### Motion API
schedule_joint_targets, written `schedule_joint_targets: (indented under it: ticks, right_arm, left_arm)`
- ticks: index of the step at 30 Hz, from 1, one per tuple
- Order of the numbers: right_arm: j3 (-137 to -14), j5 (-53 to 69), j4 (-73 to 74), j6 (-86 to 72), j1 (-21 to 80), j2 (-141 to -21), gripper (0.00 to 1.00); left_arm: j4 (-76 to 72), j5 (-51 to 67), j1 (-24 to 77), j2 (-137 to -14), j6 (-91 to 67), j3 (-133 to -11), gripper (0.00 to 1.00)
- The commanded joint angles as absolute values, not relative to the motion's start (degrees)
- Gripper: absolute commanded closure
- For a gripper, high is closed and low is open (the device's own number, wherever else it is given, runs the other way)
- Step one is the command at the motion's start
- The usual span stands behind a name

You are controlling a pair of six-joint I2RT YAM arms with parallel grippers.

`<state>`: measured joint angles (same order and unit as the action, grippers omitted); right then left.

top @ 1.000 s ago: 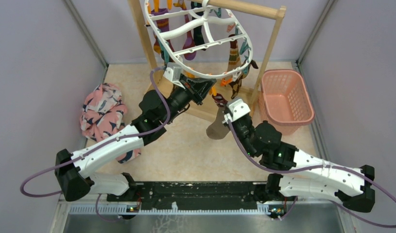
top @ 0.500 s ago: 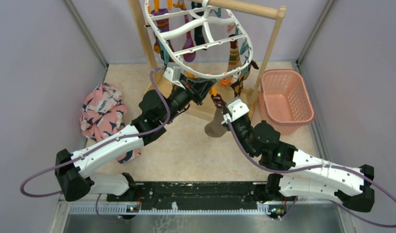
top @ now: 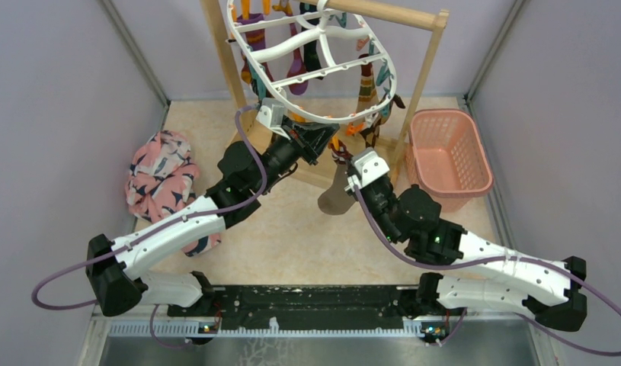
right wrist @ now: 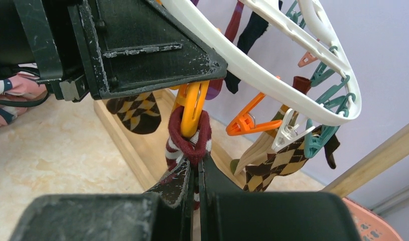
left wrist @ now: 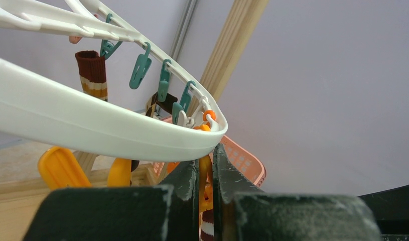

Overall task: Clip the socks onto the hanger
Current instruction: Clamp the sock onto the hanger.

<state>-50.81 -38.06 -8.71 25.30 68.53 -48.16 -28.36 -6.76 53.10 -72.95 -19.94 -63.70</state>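
The white oval hanger [top: 322,118] hangs from the wooden rack with several socks clipped to it, among them an argyle sock [right wrist: 277,163]. My left gripper [left wrist: 206,165] is under the hanger's near rim [left wrist: 92,128], shut on the handles of an orange clip [left wrist: 207,175]. My right gripper [right wrist: 196,163] is shut on the cuff of a maroon and white striped sock [right wrist: 189,143]. That cuff wraps the lower end of the orange clip [right wrist: 192,108]. The sock's grey-brown foot [top: 336,197] hangs below the right gripper [top: 347,164].
The wooden rack [top: 414,84] stands at the back, its base beam on the floor. A pink lattice basket [top: 448,156] sits to the right of it. A pink bird-print cloth [top: 161,179] lies at the left. Grey walls close in both sides.
My right gripper has moved a little up and left with the sock, closer to the orange clip. The left gripper and hanger have stayed put.
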Motion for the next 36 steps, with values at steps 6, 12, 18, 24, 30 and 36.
schedule_joint_targets:
  ticks: [6, 12, 18, 24, 30, 36]
  right_arm:
    - [-54.9, -38.2, -12.2, 28.5, 69.2, -48.6, 1.00]
    - [-54.7, -38.0, -12.8, 28.7, 69.2, -49.3, 1.00]
    - [-54.9, -37.3, -13.3, 28.7, 69.2, -49.9, 1.00]
    - [-55.8, -36.6, -13.4, 29.0, 69.2, -50.8, 1.00]
    - [-55.8, -36.2, -13.7, 28.8, 69.2, -51.0, 1.00]
    - [-55.5, -36.5, -13.9, 29.0, 69.2, -50.9, 0.64]
  left_arm:
    - [-27.4, -6.0, 52.6, -72.0, -20.5, -62.8, 1.00]
    - [-27.4, -5.4, 52.6, -71.4, -21.5, -62.7, 0.97]
    - [-27.3, -4.9, 52.7, -70.7, -21.7, -62.6, 0.74]
    - [-27.1, -4.7, 52.6, -70.5, -21.9, -62.5, 0.59]
    - [-26.7, -5.5, 52.6, -70.4, -21.8, -62.4, 0.37]
    - [-26.0, -7.6, 52.7, -69.3, -20.9, -61.9, 0.18]
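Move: The left hand still squeezes the handles of the orange clip; the sock's cuff lies about 1 cm ahead of it, 2 cm to its right and 4 cm below. An open orange clip is roughly 1 cm ahead, 5 cm right and 3 cm below, and another orange clip some 3 cm ahead, 8 cm left and 2 cm below. The right hand pinches the cuff, whose middle is about 1 cm ahead, 1 cm left and 1 cm above. The left hand stays almost in place at the clip, easing about half a centimetre back and up and then sinking about a centimetre, while its fingers, nearly shut before, spread wide and let go of the handles so that the jaws can close on the cuff. The right hand keeps its pinch on the cuff and carries it slowly some 1.5 cm to its left and 1 cm up towards the clip, tilting only a few degrees, and only at the very end do its fingers begin to part, to about a quarter open. ##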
